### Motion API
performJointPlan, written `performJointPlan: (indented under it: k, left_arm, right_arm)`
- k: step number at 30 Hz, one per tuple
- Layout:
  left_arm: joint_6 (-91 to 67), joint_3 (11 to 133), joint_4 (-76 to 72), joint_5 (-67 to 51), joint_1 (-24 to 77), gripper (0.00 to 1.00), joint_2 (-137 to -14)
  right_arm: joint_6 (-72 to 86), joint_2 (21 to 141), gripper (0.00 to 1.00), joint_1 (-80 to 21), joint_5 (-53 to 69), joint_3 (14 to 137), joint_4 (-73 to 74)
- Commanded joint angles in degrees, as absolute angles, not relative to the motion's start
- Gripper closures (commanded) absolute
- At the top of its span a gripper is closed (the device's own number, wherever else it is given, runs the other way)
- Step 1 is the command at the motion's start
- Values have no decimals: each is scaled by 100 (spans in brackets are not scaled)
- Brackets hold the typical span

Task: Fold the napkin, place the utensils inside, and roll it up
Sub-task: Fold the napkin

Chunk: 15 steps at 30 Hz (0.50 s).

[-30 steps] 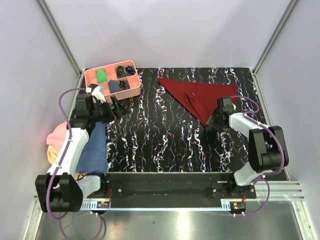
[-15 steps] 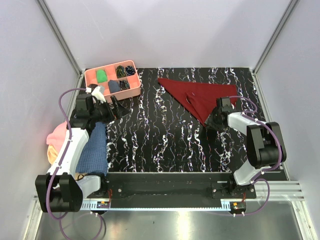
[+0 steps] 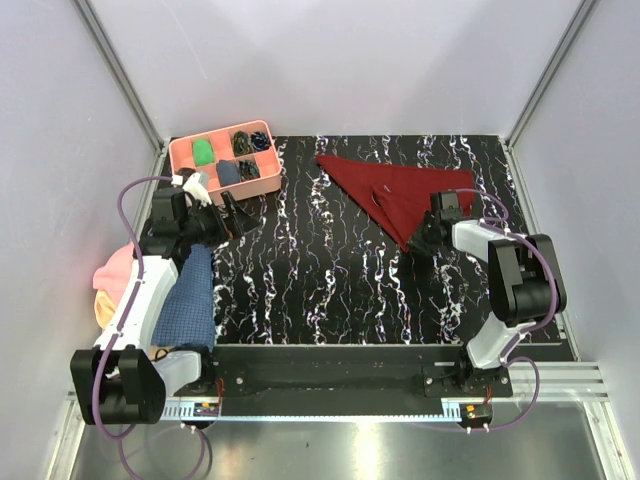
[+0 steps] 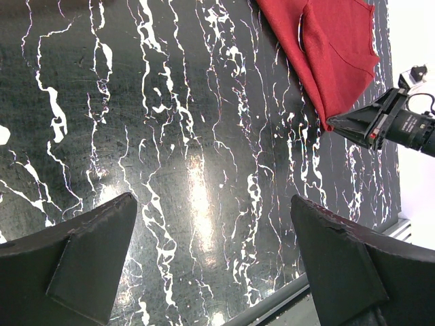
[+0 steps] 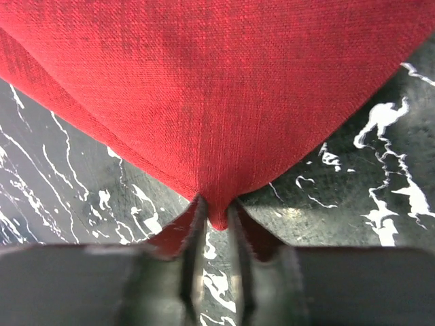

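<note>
The dark red napkin (image 3: 400, 190) lies spread flat at the back right of the black marbled table, one corner pointing toward me. My right gripper (image 3: 418, 243) sits at that near corner. In the right wrist view the napkin (image 5: 217, 88) fills the top and its tip is pinched between the narrow fingers of my right gripper (image 5: 217, 214). My left gripper (image 3: 230, 215) hovers wide open over bare table at the left, holding nothing (image 4: 212, 200); the napkin (image 4: 336, 54) shows far off. Dark bundles of cloth lie in the tray; they are not the utensils.
A pink compartment tray (image 3: 180, 155) stands at the back left corner with green and dark items in it. A blue checked cloth (image 3: 190, 295) and a pink cloth (image 3: 112, 270) lie under the left arm. Grey walls close in both sides and the back.
My right gripper has edged in onto the napkin's near corner and its jaws have closed on the tip. The left arm has not moved.
</note>
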<state>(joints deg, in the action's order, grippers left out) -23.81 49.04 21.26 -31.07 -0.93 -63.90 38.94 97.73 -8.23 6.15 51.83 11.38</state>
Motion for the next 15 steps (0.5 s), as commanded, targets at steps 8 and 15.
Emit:
performJointPlan:
  k: [8,15]
  left_arm:
    - [-2320,4851,1916,-2848,52,1,-6293]
    - [-2469,4878,2004,-2207,922,1,-6214]
  right_arm:
    - [3647,9484,100,-887,1555,4203,1581]
    - [3919,8229,100,-1317,1863,3235,2118]
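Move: The folded napkin's near corner sits right between the right hand's partly open fingertips, at most 1 cm below the hand point. From that hand, the utensil ends peeking out at the fold lie about 11 cm ahead and 7 cm left. The napkin's far-left corner is some 21 cm ahead and 20 cm left, its far-right corner about 18 cm ahead and 15 cm right. From the left hand, the near corner lies roughly level, 36 cm right and 18 cm lower. The napkin's near corner is pinched as the right fingers shut fully on it, then dragged about 8 cm back towards the robot and some 3 cm left, low over the table and gathering speed, with the hand rolling and turning counter-clockwise roughly 10 degrees in all. The left hand, wide open and holding nothing, eases about 2 cm right. ##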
